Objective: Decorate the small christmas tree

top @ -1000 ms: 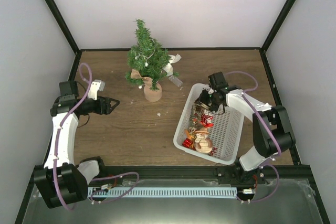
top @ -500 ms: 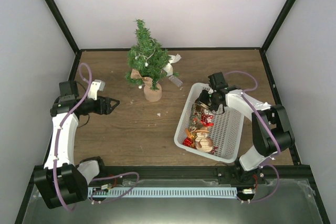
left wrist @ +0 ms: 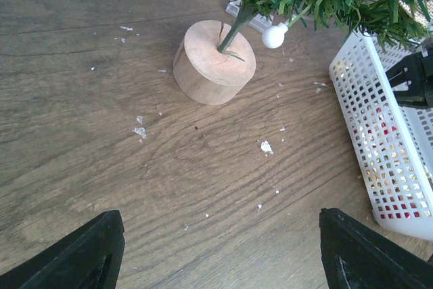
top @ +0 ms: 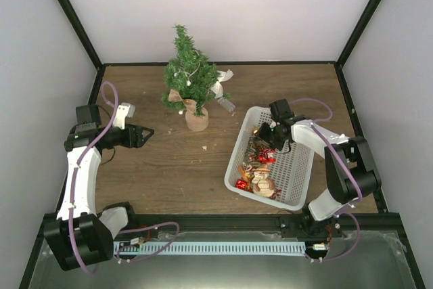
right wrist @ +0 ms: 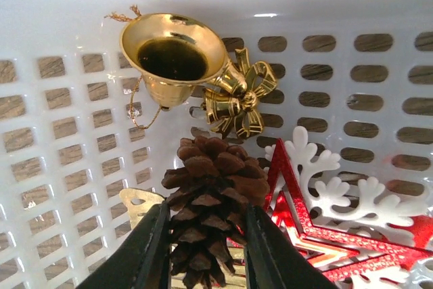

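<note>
The small christmas tree [top: 188,76] stands at the back of the table on a round tan base [left wrist: 214,61], with a white bead [left wrist: 274,35] on a low branch. My left gripper [top: 143,135] hovers open to the tree's left, nothing between its fingers [left wrist: 84,258]. Over the white basket [top: 291,174] at the right, my right gripper [top: 267,133] is shut on a brown pine cone [right wrist: 211,197], both fingers [right wrist: 150,254] pressing its sides. A gold bell [right wrist: 174,59] with a gold bow [right wrist: 240,103] lies just beyond the cone.
In the basket lie a red star [right wrist: 308,225], a white snowflake [right wrist: 338,181] and more ornaments [top: 257,177]. A white tag or ribbon [top: 223,89] lies right of the tree. Black frame posts edge the table.
My right gripper has closed in on the pine cone and shifted slightly forward inside the basket. The left arm has not moved.
</note>
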Controlling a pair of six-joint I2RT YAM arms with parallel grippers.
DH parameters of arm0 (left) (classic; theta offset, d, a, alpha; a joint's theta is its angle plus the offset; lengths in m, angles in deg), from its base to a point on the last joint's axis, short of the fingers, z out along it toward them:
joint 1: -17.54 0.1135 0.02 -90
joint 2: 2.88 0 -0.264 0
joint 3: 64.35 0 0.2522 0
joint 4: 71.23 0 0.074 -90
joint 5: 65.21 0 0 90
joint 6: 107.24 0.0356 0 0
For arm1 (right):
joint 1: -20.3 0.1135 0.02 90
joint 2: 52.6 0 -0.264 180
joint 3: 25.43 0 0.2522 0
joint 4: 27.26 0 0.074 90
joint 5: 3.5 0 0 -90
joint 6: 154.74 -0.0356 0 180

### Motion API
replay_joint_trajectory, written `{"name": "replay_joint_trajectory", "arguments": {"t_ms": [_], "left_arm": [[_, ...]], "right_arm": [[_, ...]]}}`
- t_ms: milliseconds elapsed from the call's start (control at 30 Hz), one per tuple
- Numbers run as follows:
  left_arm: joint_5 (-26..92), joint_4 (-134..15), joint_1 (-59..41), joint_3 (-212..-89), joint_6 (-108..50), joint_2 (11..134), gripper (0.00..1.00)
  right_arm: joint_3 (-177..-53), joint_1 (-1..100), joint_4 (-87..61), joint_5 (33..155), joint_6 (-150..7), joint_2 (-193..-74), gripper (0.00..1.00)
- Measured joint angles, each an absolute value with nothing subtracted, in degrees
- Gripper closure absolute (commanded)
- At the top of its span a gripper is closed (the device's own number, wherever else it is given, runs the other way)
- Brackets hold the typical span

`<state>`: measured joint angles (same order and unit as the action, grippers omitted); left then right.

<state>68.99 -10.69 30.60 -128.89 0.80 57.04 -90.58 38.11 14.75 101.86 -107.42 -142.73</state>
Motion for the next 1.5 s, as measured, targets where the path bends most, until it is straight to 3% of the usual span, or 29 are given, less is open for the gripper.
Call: {"name": "replay_joint_trajectory", "arguments": {"t_ms": [400, 933, 1200, 1500], "left_arm": [[69.0, -10.7, 30.6, -128.9, 0.8, 57.0, 0.21], [69.0, -10.7, 30.6, -128.9, 0.8, 56.9, 0.21], [69.0, -10.7, 30.6, -128.9, 0.8, 56.9, 0.21], [69.0, -10.7, 30.6, -128.9, 0.8, 56.9, 0.21]], "right_arm": [[-92.0, 38.1, 21.0, 98.6, -105.3, -136.5, 0.77], [-107.7, 39.4, 27.1, 99.2, -97.6, -123.4, 0.74], [-120.3, 43.8, 21.3, 108.5, -96.8, -126.7, 0.73], [-131.5, 50.1, 15.5, 112.7, -99.7, -138.9, 0.73]]}}
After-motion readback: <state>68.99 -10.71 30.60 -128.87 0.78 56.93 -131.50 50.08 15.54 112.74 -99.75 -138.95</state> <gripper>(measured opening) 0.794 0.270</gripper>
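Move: Inside the basket, the right hand already has the pinecone between its fingers; the tree it goes to has its middle some 22 cm left, 4 cm ahead and 18 cm higher. The clear plastic pack lies roughly 13 cm left and 10 cm ahead, near table level. The gold bell sits 4 cm left and 1 cm ahead, the red star 6 cm straight back, both a little lower. From the left hand the tree's middle is about 8 cm ahead, 17 cm right and level in height. Lifting the pinecone out of the basket, the right hand climbs some 32 cm, easing slightly right at first, then swings about 15 cm left towards the upper right side of the tree. The wrist turns about 50 degrees on the way, so the down-pointing fingers end aimed left and forward, tipped only a little down; they keep their grip throughout. ##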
